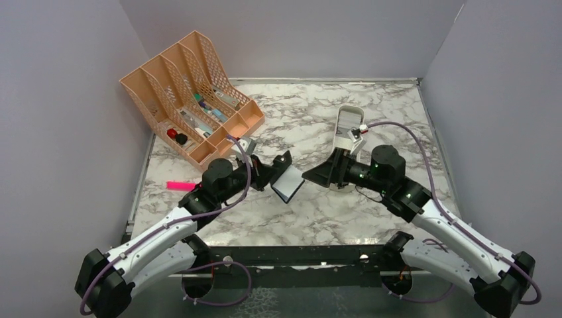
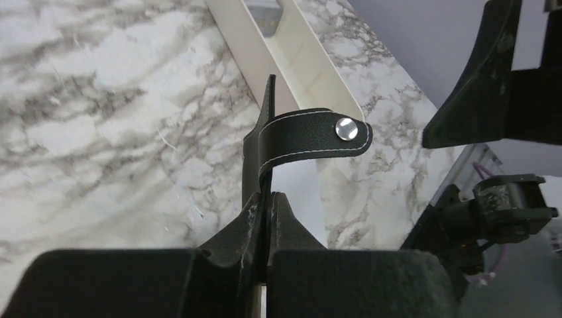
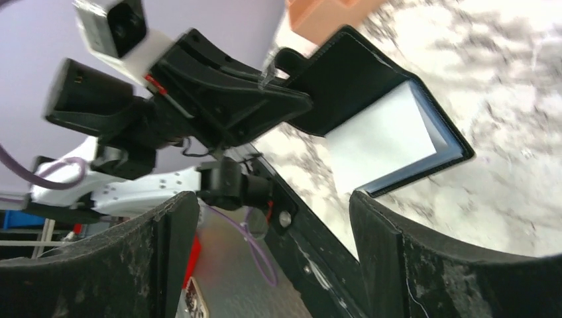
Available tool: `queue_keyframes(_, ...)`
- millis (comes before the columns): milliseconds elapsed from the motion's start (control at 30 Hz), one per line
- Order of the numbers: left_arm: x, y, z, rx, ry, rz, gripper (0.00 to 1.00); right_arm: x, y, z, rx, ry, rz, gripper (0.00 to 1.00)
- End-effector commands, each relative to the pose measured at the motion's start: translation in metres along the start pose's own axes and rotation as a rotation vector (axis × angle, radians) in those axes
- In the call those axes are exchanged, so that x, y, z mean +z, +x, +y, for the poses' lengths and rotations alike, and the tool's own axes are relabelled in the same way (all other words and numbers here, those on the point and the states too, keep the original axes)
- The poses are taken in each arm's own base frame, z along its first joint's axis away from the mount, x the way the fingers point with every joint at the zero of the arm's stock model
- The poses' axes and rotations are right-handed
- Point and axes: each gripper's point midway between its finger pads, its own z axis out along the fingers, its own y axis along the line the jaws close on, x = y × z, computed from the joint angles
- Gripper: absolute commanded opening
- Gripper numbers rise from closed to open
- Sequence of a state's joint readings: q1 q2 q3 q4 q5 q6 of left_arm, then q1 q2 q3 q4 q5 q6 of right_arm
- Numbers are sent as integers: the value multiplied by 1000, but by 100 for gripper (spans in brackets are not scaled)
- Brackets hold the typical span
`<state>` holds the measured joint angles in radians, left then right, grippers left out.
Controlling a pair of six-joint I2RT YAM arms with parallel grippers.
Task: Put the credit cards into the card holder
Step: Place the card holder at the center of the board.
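Note:
The black leather card holder (image 1: 289,183) hangs above the middle of the table, and my left gripper (image 1: 274,173) is shut on its edge. In the left wrist view its snap strap (image 2: 311,136) curls over just beyond the pinched fingertips of the left gripper (image 2: 268,199). White plastic sleeves sit inside the open card holder (image 3: 351,79). My right gripper (image 1: 317,175) faces the holder from the right. Its jaws (image 3: 272,199) are open and hold nothing. Something grey, perhaps the credit cards (image 2: 265,16), lies in a cream tray (image 1: 347,123).
A peach mesh desk organiser (image 1: 192,93) with small items stands at the back left. A pink marker (image 1: 180,185) lies near the left edge. Grey walls close in the left, back and right sides. The cream tray (image 2: 295,59) stands behind the right arm.

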<state>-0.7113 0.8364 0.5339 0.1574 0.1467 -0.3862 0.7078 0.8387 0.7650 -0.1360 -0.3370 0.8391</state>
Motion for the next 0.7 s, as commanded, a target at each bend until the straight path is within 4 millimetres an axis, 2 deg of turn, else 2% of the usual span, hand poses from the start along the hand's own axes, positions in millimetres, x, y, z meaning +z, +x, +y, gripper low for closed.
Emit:
queue_keyframes(0, 0, -5, -11, -300, 19, -68, 0, 9, 29, -29, 61, 38, 57, 89)
queue_keyframes(200, -7, -12, -15, -430, 31, -122, 0, 22, 50, -44, 192, 15, 92, 86)
queue_keyframes(300, -13, -19, -15, -456, 34, -157, 0, 27, 53, -47, 240, -3, 85, 86)
queue_keyframes(667, -18, -29, -22, -536, 71, -202, 0, 41, 41, -30, 320, -102, 53, 88)
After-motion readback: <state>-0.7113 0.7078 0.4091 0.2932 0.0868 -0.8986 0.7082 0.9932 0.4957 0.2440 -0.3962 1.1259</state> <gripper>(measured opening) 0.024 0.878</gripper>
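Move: The card holder is still pinched in my left fingers, its middle about 4 cm to the right of that hand and 3 cm below. From my empty, wide-open right hand, the holder lies some 9 cm to the left, 3 cm ahead and 8 cm lower. The white box stands about 17 cm ahead and 10 cm to the right of my right hand, far below. The orange rack is roughly 22 cm ahead and 23 cm left of my left hand. I sink my right hand nearly 10 cm, tipping it about 15 degrees, then bring it some 2 cm left and 2 cm back up towards the holder's pocket side, fingers kept wide open. My left hand keeps its pinch, dips 3 cm, then climbs about 5, easing slightly back while rolling the holder some 30 degrees, counter-clockwise seen from behind that hand. ##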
